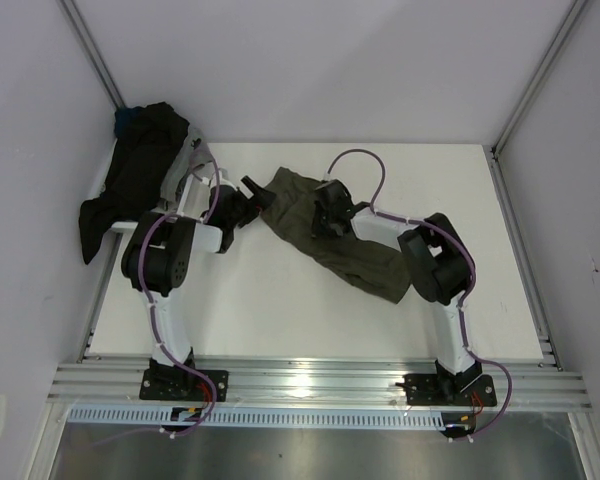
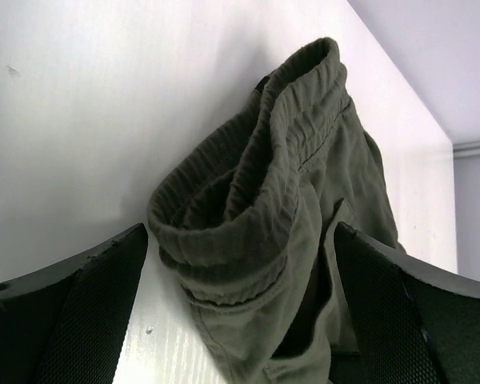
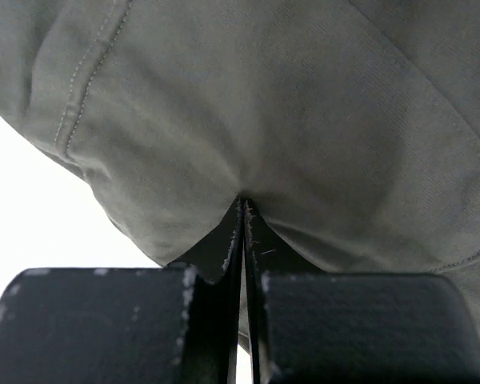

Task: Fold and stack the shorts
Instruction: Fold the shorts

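Note:
The olive-green shorts (image 1: 332,238) lie crumpled across the middle of the white table (image 1: 280,310). My right gripper (image 1: 330,214) is on top of them. In the right wrist view, the right gripper (image 3: 244,212) is shut and pinches a fold of the olive cloth (image 3: 264,104). My left gripper (image 1: 252,194) stands open at the shorts' left end. Its two fingers (image 2: 64,320) flank the rolled elastic waistband (image 2: 256,200) without touching it. The black shorts (image 1: 135,175) hang over the white basket at the far left.
The white basket (image 1: 123,226) sits at the table's far left corner, with a grey cloth (image 1: 187,160) beside the black pair. Enclosure walls close in on both sides. An aluminium rail (image 1: 320,380) runs along the near edge.

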You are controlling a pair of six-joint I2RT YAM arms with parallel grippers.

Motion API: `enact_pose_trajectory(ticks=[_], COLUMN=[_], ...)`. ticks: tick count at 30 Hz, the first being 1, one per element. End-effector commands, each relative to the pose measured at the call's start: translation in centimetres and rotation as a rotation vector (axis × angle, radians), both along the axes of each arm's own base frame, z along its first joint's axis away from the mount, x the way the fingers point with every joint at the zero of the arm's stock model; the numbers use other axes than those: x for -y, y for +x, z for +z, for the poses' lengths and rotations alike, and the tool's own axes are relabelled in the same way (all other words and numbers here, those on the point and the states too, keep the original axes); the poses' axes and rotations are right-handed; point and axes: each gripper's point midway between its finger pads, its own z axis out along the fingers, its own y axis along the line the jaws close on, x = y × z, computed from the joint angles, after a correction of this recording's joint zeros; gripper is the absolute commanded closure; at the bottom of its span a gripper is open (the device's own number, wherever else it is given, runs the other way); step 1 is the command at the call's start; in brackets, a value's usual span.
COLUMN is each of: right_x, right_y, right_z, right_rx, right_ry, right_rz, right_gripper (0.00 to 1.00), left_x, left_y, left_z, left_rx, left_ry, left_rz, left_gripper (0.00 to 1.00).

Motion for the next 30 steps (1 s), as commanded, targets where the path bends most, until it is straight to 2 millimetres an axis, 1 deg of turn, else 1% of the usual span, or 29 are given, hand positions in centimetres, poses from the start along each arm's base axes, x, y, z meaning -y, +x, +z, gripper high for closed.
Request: enact_pose_trajectory(ticks=[1,2,4,5,7,8,9,11,12,13,14,15,16,17,19,20,21,22,23,24,25,26,27,28,29,30], right_x=[-1.1,-1.0,-0.9,-0.8,-0.8,-0.8,-0.9,-1.0,-1.0,-1.2,-1.3,-1.3,-1.4,-1.4,-1.5,-1.5,-1.5,-1.4,-1.3,-1.2,-1.1,-1.1,-1.4,-1.3,-1.5,-1.4], right_y=[1.6,1.4,1.0,0.7,0.1,-0.1,-0.4,-0.7,-0.8,-0.9,-1.0,-1.1,-1.2,-1.2,-1.2,-1.3,-1.4,-1.4,-1.7,-2.0,-2.1,-2.4,-2.9,-3.3,-3.5,-3.9], right_z=[1.2,0.7,0.1,-0.3,-0.8,-1.0,-1.2,-1.4,-1.5,-1.4,-1.4,-1.6,-1.5,-1.5,-1.3,-1.4,-1.4,-1.3,-1.4,-1.6,-1.4,-1.5,-1.5,-1.7,-1.2,-1.1], right_rx=[0.043,0.03,0.013,0.004,-0.008,-0.012,-0.016,-0.02,-0.021,-0.02,-0.02,-0.022,-0.021,-0.022,-0.02,-0.02,-0.022,-0.024,-0.027,-0.032,-0.029,-0.032,-0.045,-0.053,-0.047,-0.042], right_ry=[0.035,0.029,0.022,0.016,0.008,0.006,0.003,0.003,0.002,0.004,0.003,0.001,0.002,0.003,0.003,0.001,-0.001,-0.002,-0.007,-0.014,-0.013,-0.014,0.0,-0.001,0.009,0.003], right_rz=[-0.012,-0.014,-0.011,-0.013,-0.005,-0.003,0.004,0.009,0.011,0.014,0.018,0.019,0.021,0.02,0.023,0.027,0.027,0.027,0.031,0.036,0.036,0.053,0.078,0.09,0.106,0.125], right_gripper=[1.0,1.0,1.0,1.0,1.0,1.0,1.0,1.0,1.0,1.0,1.0,1.0,1.0,1.0,1.0,1.0,1.0,1.0,1.0,1.0,1.0,1.0,1.0,1.0,1.0,1.0], left_x=[-1.1,-1.0,-1.1,-1.1,-0.8,-0.6,-0.4,-0.2,-0.2,0.0,0.2,0.2,0.1,0.0,-0.1,-0.1,-0.2,-0.1,-0.3,-0.4,-0.6,-0.7,-1.0,-1.3,-1.6,-2.1], left_y=[0.7,1.0,1.2,1.6,1.8,2.2,2.2,2.6,2.6,2.7,3.2,3.1,3.2,3.1,3.2,3.1,3.2,3.2,3.3,3.3,2.9,2.9,2.3,1.6,1.2,-0.4], left_z=[0.1,0.3,-0.1,0.3,0.1,0.4,-0.1,0.1,-0.1,-0.2,0.5,0.1,0.2,0.1,0.6,0.8,1.0,1.4,2.0,2.5,2.6,3.6,4.7,4.5,5.0,5.1], left_rx=[0.016,0.018,0.002,0.015,0.012,0.017,0.003,0.01,0.004,0.001,0.014,-0.005,-0.004,-0.003,0.015,0.024,0.035,0.05,0.067,0.08,0.095,0.136,0.165,0.162,0.175,0.174], left_ry=[-0.025,-0.028,-0.034,-0.051,-0.069,-0.076,-0.087,-0.101,-0.102,-0.103,-0.104,-0.097,-0.093,-0.092,-0.095,-0.097,-0.097,-0.096,-0.09,-0.082,-0.055,-0.049,-0.028,-0.012,0.002,0.03], left_rz=[0.075,0.077,0.085,0.09,0.082,0.079,0.077,0.076,0.074,0.062,0.057,0.06,0.068,0.071,0.078,0.079,0.076,0.072,0.071,0.07,0.068,0.065,0.068,0.074,0.082,0.093], left_gripper=[0.01,0.01,0.01,0.01,0.01,0.03,0.05,0.14,0.18,0.28,0.32,0.37,0.48,0.53,0.6,0.72,0.77,0.88,0.96,1.0,1.0,1.0,1.0,1.0,1.0,1.0])
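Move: The near left end of the shorts' waistband stands bunched between my open left fingertips, about 2 cm ahead and 1 cm down. The waistband's far end is some 7 cm ahead of this hand and 5 cm right, and the grey garment in the bin about 8 cm ahead and 17 cm left. My right fingertips, already shut, sit on the shorts' middle, 1 cm below; from there the near waistband end is roughly 9 cm ahead and 13 cm left. I ease my left hand about 2 cm forward and a centimetre down over the bunched waistband end, shut its wide-open fingers so they pinch the band, then start drawing back a little over 1 cm with it. My closed right fingertips stay pressed on the middle of the shorts, creeping some 1.5 cm left and about 1 cm back. ##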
